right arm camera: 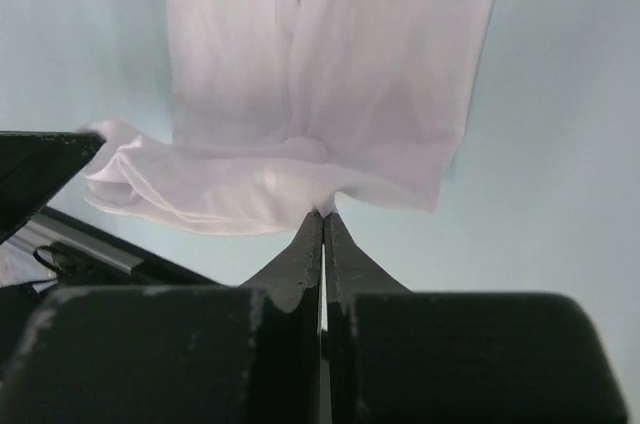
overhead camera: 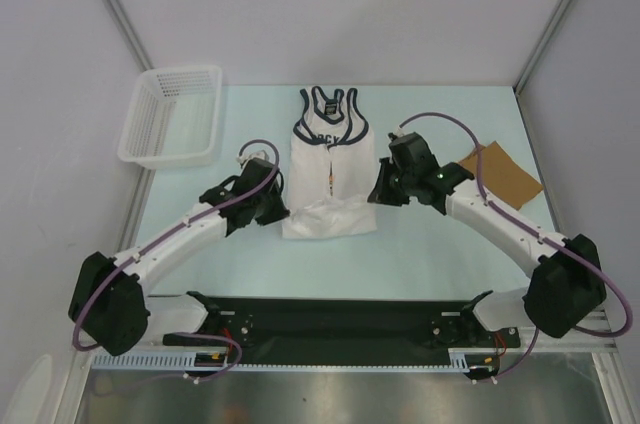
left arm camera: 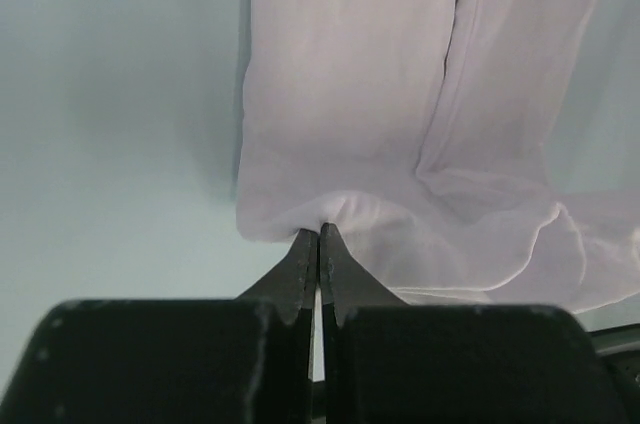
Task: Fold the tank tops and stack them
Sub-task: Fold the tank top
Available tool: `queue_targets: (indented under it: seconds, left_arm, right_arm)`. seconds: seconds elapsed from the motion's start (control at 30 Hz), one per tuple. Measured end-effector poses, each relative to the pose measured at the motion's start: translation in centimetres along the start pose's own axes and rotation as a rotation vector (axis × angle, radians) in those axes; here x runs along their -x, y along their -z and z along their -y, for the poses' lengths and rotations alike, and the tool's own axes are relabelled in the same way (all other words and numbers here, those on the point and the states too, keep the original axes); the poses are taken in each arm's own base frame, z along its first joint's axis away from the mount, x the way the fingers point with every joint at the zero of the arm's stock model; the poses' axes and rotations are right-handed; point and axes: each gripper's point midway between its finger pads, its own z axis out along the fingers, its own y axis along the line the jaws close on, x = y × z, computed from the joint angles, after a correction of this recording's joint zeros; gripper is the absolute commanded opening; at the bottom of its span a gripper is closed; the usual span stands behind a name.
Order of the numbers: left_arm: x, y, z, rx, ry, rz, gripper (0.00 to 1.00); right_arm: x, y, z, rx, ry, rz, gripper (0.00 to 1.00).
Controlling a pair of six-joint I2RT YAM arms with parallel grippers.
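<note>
The white tank top (overhead camera: 328,159) with navy trim lies lengthwise at the table's middle, its sides folded inward and its neck pointing away. Its near hem is bunched and lifted. My left gripper (overhead camera: 275,206) is shut on the hem's left corner; in the left wrist view its tips (left arm camera: 319,230) pinch the white cloth (left arm camera: 340,94). My right gripper (overhead camera: 385,190) is shut on the hem's right corner, and in the right wrist view its tips (right arm camera: 323,212) pinch the cloth (right arm camera: 330,64). A tan-brown square of cardboard lies flat at the right, behind the right arm.
A white plastic lattice basket (overhead camera: 172,114) stands at the back left of the table. White walls close in the table on the left, back and right. A black rail (overhead camera: 330,319) runs along the near edge between the arm bases.
</note>
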Motion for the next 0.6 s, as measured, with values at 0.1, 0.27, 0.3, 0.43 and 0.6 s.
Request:
queue_targets:
  seconds: [0.1,0.27,0.3,0.43,0.6]
  left_arm:
    - [2.3,-0.9,0.9,0.013,-0.008,0.025,0.0]
    - [6.3,-2.9,1.7,0.029,0.0,0.068,0.0]
    - [7.1,-3.6,1.6,0.037,0.008,0.075,0.0]
    - [9.3,-5.4,1.0,0.068,0.024,0.086,0.0]
    - [11.2,-6.9,1.3,0.071,0.02,0.105,0.0]
  right_arm:
    - [2.6,-0.8,-0.3,-0.003,0.009,0.022,0.0]
    - [5.8,-3.6,0.1,-0.034,0.015,0.026,0.0]
    - [6.3,-4.3,0.3,-0.041,0.013,0.024,0.0]
    - [7.9,-6.8,1.6,-0.072,-0.006,0.012,0.0]
    - [9.9,-8.1,2.3,-0.085,-0.021,0.027,0.0]
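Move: The white tank top's dark-trimmed neck lies roughly 40 cm ahead of the left hand, 10 cm to its right and 9 cm below; from the right hand it is about 38 cm ahead, 10 cm left and 11 cm below. Each hand already pinches a hem corner. The brown tank top sits some 18 cm ahead and 32 cm right of the right hand; the white basket is about 38 cm ahead and 32 cm left of the left hand. The lifted hem of the white tank top is carried forward by both shut grippers together, about 13 cm over the tank top's own body towards the dark-trimmed neck, each keeping its pinch on a corner. The left hand stays nearly level; the right sinks some 2.5 cm, and both slow towards the end. The wrists barely turn. ##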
